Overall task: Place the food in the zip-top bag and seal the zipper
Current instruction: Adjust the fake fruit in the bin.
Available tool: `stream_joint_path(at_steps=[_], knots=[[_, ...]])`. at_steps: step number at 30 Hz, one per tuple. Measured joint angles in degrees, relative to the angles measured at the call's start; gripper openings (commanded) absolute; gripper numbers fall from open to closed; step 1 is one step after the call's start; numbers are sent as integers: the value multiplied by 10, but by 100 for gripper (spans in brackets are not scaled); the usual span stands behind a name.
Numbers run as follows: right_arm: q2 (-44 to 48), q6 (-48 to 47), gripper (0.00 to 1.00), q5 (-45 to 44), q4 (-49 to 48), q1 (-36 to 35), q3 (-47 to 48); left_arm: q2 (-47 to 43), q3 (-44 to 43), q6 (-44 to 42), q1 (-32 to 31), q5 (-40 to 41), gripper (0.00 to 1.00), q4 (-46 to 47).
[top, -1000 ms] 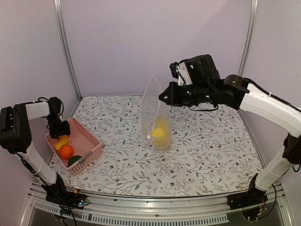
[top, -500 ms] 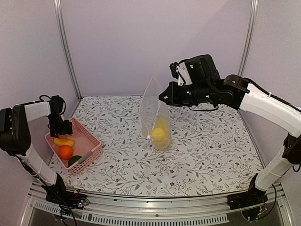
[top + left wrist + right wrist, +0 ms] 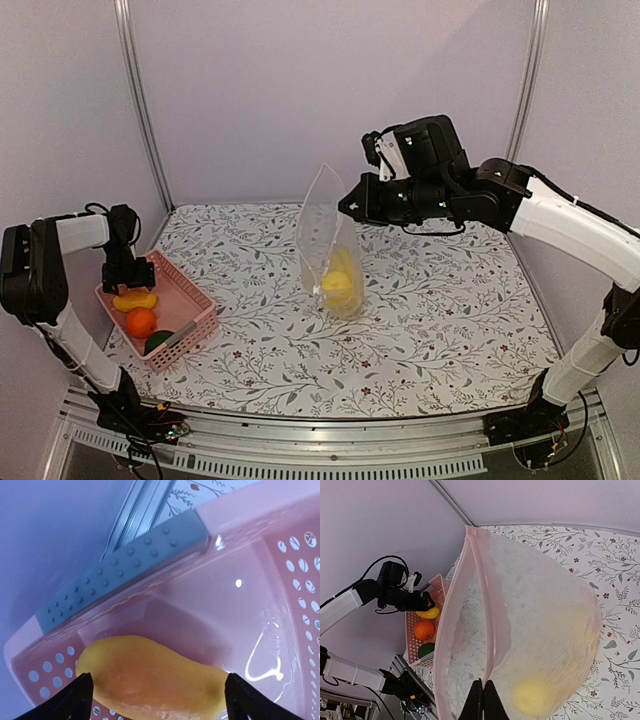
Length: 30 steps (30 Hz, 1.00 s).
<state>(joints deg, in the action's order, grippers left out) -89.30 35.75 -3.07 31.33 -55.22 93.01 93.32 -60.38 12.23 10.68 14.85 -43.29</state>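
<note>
My right gripper (image 3: 345,210) is shut on the rim of the clear zip-top bag (image 3: 328,240) and holds it upright at mid-table. Its mouth gapes, and the pinkish zipper (image 3: 492,620) runs up from my shut right gripper (image 3: 483,700). Yellow food (image 3: 338,280) lies at the bag's bottom. At the far left, my left gripper (image 3: 128,280) hangs open over the pink basket (image 3: 190,300). Its fingertips straddle a yellow fruit (image 3: 150,677) lying on the basket floor. An orange (image 3: 140,322) and a dark green piece (image 3: 158,341) lie beside it.
The basket sits near the table's left edge, close to a metal frame post (image 3: 140,100). Its pink wall (image 3: 210,605) rises just behind my left gripper (image 3: 159,695). The floral tablecloth (image 3: 450,320) covers the table.
My left gripper's jaws have widened and it has shifted slightly back. The yellow fruit went from tilted up to lying flat in the basket. The right arm and bag have not moved.
</note>
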Motion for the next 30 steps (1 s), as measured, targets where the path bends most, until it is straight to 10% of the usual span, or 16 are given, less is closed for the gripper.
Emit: stream_joint_path(at_steps=[21, 30], knots=[[4, 0, 0, -1, 4, 0, -1, -71, 15, -22, -42, -154, 93, 40], [4, 1, 0, 0, 4, 0, -1, -140, 40, 51, -28, -96, 96, 36]])
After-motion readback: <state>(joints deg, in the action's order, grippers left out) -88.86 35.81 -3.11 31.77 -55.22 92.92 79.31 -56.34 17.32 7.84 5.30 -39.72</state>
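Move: The mango lies in the bin right at my left fingertips, its middle some 2 cm back and about 3 cm down, long side running left-right between the open fingers. The orange is about 8 cm back and 2 cm right, the avocado roughly 12 cm back and 6 cm right, both similarly low. From my right hand the mango is roughly 50 cm left, 30 cm below, about level fore and aft. With the fingers wide open around the mango, I hold my left hand nearly still, then sweep it about 6 cm right and a little forward, pushing the mango off the bin's left side while the fingertips swing right and forward some 15 degrees. I then rise about 5 cm clear of the mango, drifting 2 cm back left. ##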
